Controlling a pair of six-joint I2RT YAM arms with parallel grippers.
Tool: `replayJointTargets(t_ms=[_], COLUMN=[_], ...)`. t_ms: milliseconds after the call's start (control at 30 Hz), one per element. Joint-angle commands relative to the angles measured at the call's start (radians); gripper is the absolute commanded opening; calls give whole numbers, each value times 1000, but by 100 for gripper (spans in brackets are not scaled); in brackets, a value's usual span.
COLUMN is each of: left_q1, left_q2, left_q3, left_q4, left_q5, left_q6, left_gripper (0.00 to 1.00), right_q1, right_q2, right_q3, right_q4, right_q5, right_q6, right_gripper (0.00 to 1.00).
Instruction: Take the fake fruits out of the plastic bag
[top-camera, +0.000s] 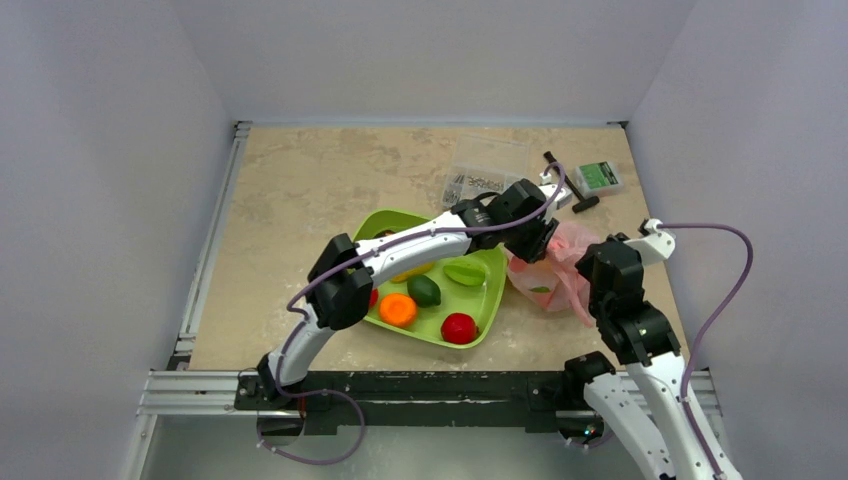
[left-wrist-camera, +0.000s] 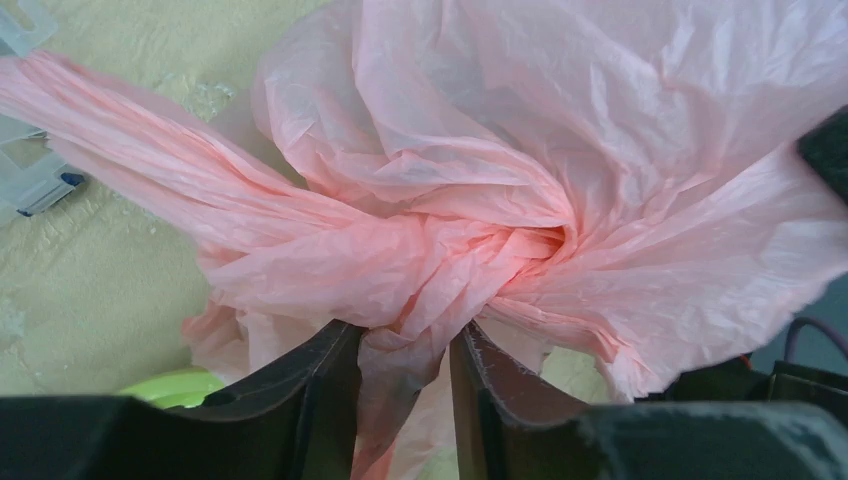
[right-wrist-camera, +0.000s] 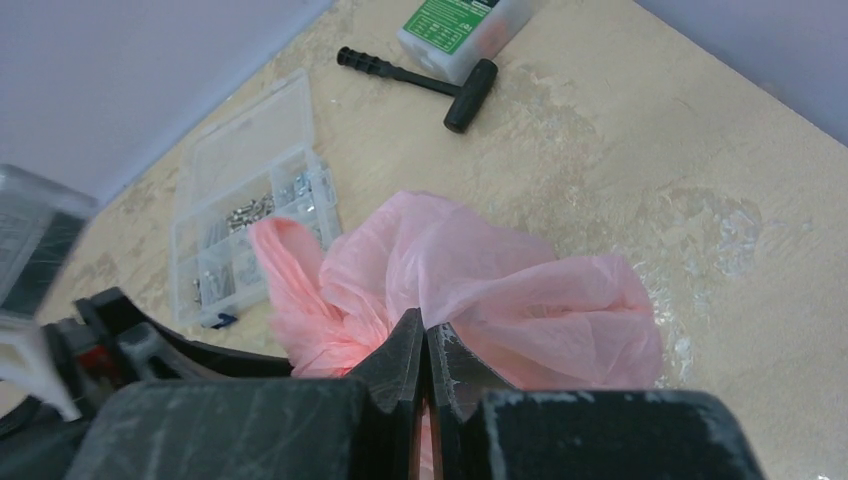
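The pink plastic bag (top-camera: 556, 262) lies crumpled on the table just right of the green tray (top-camera: 490, 310). A small green shape (top-camera: 540, 289) shows through its film. My left gripper (top-camera: 537, 246) hangs over the bag's left side. In the left wrist view its jaws (left-wrist-camera: 405, 335) stand apart, with a bunched fold of the bag (left-wrist-camera: 430, 250) hanging between them below a twisted knot. My right gripper (top-camera: 594, 272) is at the bag's right side, shut (right-wrist-camera: 425, 330) on a pinch of the bag (right-wrist-camera: 520, 290). On the tray lie a yellow banana (top-camera: 412, 271), half under the left arm, and a lime-green fruit (top-camera: 465, 272).
The tray also holds an orange fruit (top-camera: 398, 310), a dark green one (top-camera: 425, 291) and a red one (top-camera: 459, 328). Behind the bag are a clear parts box (top-camera: 485, 180), a black-handled tool (top-camera: 572, 188) and a green-labelled box (top-camera: 598, 177). Walls close three sides.
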Motion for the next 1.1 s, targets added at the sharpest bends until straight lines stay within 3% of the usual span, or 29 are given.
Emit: replayJointTargets(t_ms=[0,33,67,133,233,367,433,567,733,867,1067], left_q1=[21,37,53,96,135,150,150,151,149,144,138], left_q2=[14,9,-2,-47,-138,-185,-173,-175,-207,-237,-250], left_q3=[94,93,78,5,-167,-294,-305,-350,-401,-446,-459], left_q4=[-64,-64,-62,-20,171,357,412,535,581,611,567], left_q5=[87,130,157,210,315,402,424,424,380,369,357], left_q6=[12,6,-11,-44,-116,-248,-313,-437,-475,-479,-453], left_gripper=[20,4,0,0,0,0,0,0,0,0,0], right_q1=[-4,-4,-4,-4,-4,-5,-4,-4,-4,-4,-4], right_q2=[-21,-16,-4,37,114,143,149,156,163,141,180], right_q3=[13,19,33,80,194,250,272,323,322,220,138], right_q4=[31,14,-11,-76,-164,-119,-117,-172,-264,-184,-91], right_q5=[38,74,121,200,298,237,126,-111,-398,-524,-391], right_q6=[-12,5,33,59,68,-46,-89,-131,-96,-18,99], right_gripper=[0,0,0,0,0,0,8,46,68,75,80])
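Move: Between the left hand's half-open fingers hangs the plastic bag's bunched neck, its middle about 3 cm to the hand's right, 1 cm ahead and 1 cm below. From the left hand the green tray's middle lies roughly 23 cm left, 5 cm back and 14 cm down; the parts box is some 10 cm left, 15 cm ahead and 15 cm down. From the right hand, still pinching loose film, the neck is about 9 cm left, 2 cm ahead and 4 cm lower. Closing on the bag's neck, the left fingers pinch it shut, then carry it about 2 cm left and 2 cm up as the wrist rolls some 30 degrees until they point more level to the right. The right hand tugs its film right and up with shut fingers, opens wide and lets go, then swings about 10 cm left and down to straddle the neck. ##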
